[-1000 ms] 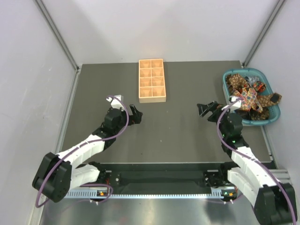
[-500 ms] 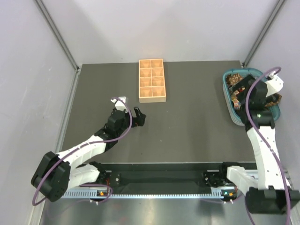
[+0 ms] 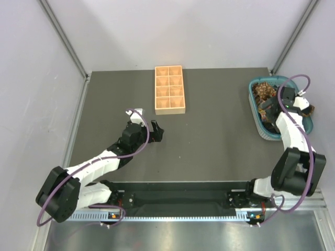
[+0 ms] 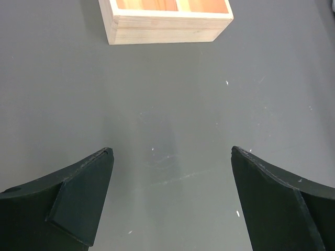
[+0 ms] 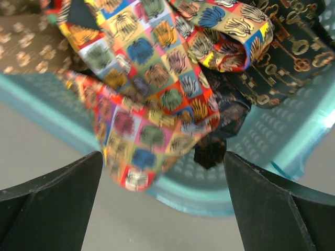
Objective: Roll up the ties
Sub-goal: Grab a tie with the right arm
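Note:
The ties (image 3: 263,92) lie heaped in a teal basket (image 3: 255,116) at the table's right edge. In the right wrist view a tie with many-coloured squares (image 5: 146,99) hangs its pointed end over the basket rim (image 5: 209,197). A dark key-print tie (image 5: 285,57) and a brown one (image 5: 26,47) lie beside it. My right gripper (image 3: 269,111) (image 5: 162,155) hovers open just above that pointed end, touching nothing. My left gripper (image 3: 155,130) (image 4: 171,151) is open over bare table, a short way in front of the wooden tray.
A tan wooden tray (image 3: 169,89) (image 4: 166,27) with several compartments stands at the back centre of the dark table (image 3: 209,146). Grey walls close in on both sides, and the basket sits close to the right wall.
My right arm has swung from the table's middle right out over the basket and lowered toward the ties. The left gripper has crept slightly right. Both jaws stayed open.

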Controlling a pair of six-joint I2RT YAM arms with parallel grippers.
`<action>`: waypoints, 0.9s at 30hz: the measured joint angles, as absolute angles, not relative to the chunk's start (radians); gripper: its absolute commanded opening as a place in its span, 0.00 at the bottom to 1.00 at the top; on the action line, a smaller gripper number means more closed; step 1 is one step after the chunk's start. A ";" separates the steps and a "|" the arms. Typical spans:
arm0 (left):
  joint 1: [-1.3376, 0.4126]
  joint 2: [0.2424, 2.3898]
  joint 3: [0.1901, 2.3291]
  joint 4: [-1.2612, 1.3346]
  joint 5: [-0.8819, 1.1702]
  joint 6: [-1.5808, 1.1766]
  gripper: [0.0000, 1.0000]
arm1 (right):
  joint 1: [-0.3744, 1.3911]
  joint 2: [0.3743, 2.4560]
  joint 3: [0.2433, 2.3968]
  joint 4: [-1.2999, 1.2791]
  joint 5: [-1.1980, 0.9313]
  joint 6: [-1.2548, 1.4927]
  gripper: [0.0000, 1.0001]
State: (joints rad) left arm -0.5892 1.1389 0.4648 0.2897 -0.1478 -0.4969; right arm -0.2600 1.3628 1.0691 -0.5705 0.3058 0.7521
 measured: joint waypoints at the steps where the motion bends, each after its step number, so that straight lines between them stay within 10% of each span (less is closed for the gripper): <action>1: -0.590 1.143 0.466 0.287 -0.147 -0.497 0.98 | -0.260 1.387 1.069 -0.559 0.311 0.765 1.00; 5: -0.592 1.146 0.474 0.284 -0.148 -0.497 0.98 | -0.264 1.467 1.069 -0.505 0.313 0.801 0.83; 9: -0.595 1.148 0.476 0.283 -0.148 -0.495 0.98 | -0.265 1.503 1.068 -0.487 0.313 0.807 0.04; 10: -0.595 1.150 0.477 0.283 -0.148 -0.495 0.98 | -0.265 1.493 1.067 -0.481 0.315 0.802 0.00; 27: -0.601 1.114 0.480 0.284 -0.147 -0.494 0.97 | 0.124 0.919 1.289 -0.450 -0.066 0.518 0.00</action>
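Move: The patchwork tie's loose end, lying at the near-left rim of the blue basket, is nearly under the right gripper: roughly 2 cm ahead, 1 cm to the right and 5 cm below. The basket's middle is about 6 cm ahead and 5 cm right; a brown flowered tie lies some 9 cm ahead and 2 cm left, a little lower. From the left gripper the patchwork tie is about 50 cm right, 6 cm ahead and slightly below. Sink the open right gripper about 4 cm and ease it a couple of centimetres forward into the patchwork tie, then pinch the cloth shut between the fingers. Haul it quickly up some 30 cm and swing it left by about 20 cm, coming back a little, away from the basket, while turning the wrist counter-clockwise and raising the fingers from steeply down towards level. ##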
